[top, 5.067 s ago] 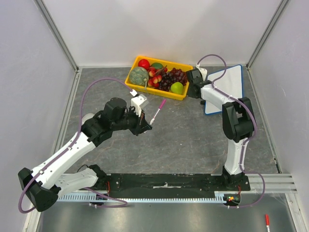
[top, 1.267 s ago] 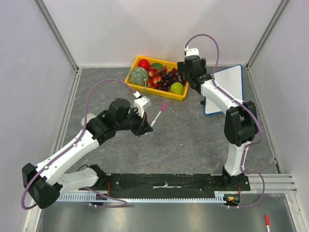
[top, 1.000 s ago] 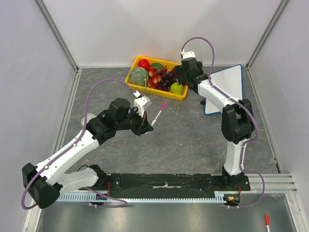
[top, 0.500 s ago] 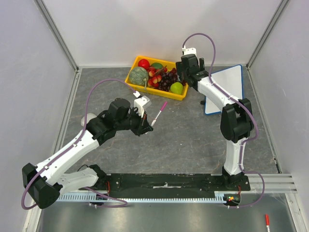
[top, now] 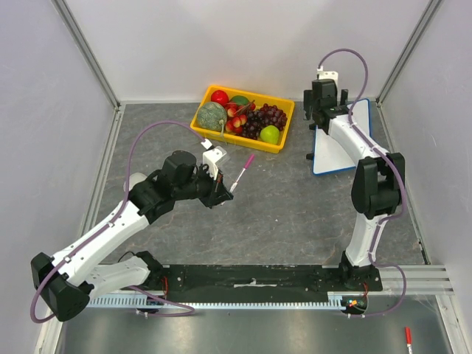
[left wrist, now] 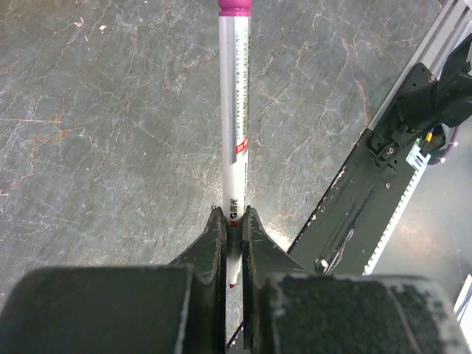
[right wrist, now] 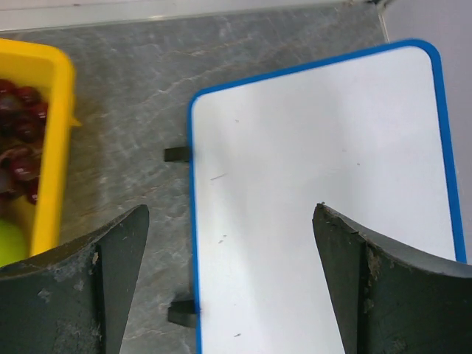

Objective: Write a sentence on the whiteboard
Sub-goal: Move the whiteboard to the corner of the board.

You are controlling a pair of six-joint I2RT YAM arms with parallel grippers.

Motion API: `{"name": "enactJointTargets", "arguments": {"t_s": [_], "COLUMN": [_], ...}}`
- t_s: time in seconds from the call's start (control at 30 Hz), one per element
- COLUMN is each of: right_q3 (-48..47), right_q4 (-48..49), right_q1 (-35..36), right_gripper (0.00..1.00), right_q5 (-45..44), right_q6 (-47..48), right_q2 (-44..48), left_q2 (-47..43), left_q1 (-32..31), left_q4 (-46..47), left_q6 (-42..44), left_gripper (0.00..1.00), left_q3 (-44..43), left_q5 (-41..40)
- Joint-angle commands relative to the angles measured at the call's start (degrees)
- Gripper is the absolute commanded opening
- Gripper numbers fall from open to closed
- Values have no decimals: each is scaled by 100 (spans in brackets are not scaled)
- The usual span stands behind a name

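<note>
The whiteboard (top: 339, 151) lies flat at the back right, white with a thin blue rim and small black feet; my right arm crosses over part of it. Its visible face (right wrist: 317, 169) is blank apart from tiny specks, and the sentence is not in view. My right gripper (top: 324, 118) hovers open over the board's far-left part, its jaws (right wrist: 231, 209) spread across the blue left rim with nothing between them. My left gripper (top: 223, 190) is shut on a white marker with a magenta end (top: 241, 171), above the table's middle. The marker (left wrist: 234, 110) sticks out forward between the fingers.
A yellow fruit basket (top: 282, 145) with a melon, grapes and apples stands at the back centre, close to the board's left; its rim (right wrist: 53, 147) shows beside my right gripper. A black rail (top: 251, 276) runs along the near edge. A red pen (top: 407, 339) lies outside, bottom right.
My right gripper has swung right, from above the fruit basket to above the whiteboard's far-left part, and has opened. The left arm and its marker have not moved.
</note>
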State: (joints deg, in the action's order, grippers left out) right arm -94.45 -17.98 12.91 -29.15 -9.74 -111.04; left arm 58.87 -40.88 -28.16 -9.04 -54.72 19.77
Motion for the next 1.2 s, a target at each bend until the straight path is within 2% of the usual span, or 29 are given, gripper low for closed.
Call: {"name": "enactJointTargets", "arguments": {"t_s": [0.0, 0.1, 0.2, 0.37, 0.43, 0.47, 0.5, 0.57, 0.67, 0.83, 1.17], "right_q3": [59, 103, 164, 173, 129, 146, 121, 68, 6, 146, 875], "right_q4": [-126, -136, -145, -153, -258, -276, -329, -460, -645, -821, -830], "right_q1": [-209, -236, -236, -245, -253, -271, -289, -332, -377, -377, -306], "right_gripper": [98, 95, 84, 53, 37, 24, 15, 5, 0, 0, 0], "right_q5": [585, 927, 1182, 1938, 1992, 2035, 2105, 2132, 2229, 2098, 1631], "right_q6": [-274, -336, -327, -195, -160, -143, -142, -160, -125, -160, -186], "right_q2": [-22, -180, -251, -417, -514, -558, -620, -743, -980, -1165, -911], "left_q2": [-113, -104, -104, -95, -95, -86, -104, -104, -95, -86, -86], "left_q1": [19, 19, 19, 19, 19, 10, 19, 19, 19, 19, 19], "left_q4": [223, 215, 197, 188, 180, 180, 180, 171, 180, 180, 180], "left_q6": [16, 16, 16, 16, 16, 16, 16, 25, 16, 16, 7], "left_gripper": [2, 2, 2, 2, 2, 2, 2, 2, 2, 2, 2], "left_q3": [49, 49, 58, 67, 67, 67, 67, 75, 67, 67, 75], "left_q5": [36, 53, 53, 53, 62, 53, 45, 36, 36, 36, 80]}}
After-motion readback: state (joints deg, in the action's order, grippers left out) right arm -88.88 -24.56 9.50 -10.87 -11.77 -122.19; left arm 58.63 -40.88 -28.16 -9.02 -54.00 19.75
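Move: The whiteboard's middle is about 11 cm right of the right hand, 1 cm back and 17 cm down; its left edge runs nearly underneath. On that edge the upper black clip sits some 3 cm ahead and 1 cm left of the hand, the lower clip 10 cm back and 2 cm left. The fruit basket's middle is roughly 29 cm left, 6 cm ahead. From the left hand, the whiteboard is about 34 cm ahead, 44 cm right, 21 cm down. The right hand drops about 16 cm to a spot low over the table just outside the whiteboard's left edge, between the two clips, first swinging about 2 cm right, then some 5 cm left, and easing back about 4.5 cm, mostly late in the descent. On the way its wide-open fingers shut completely on nothing and the wrist tips them some 25 degrees steeper, while the left hand stays put and keeps its hold on the marker; whether the right fingertips touch the table or edge can't be seen. ##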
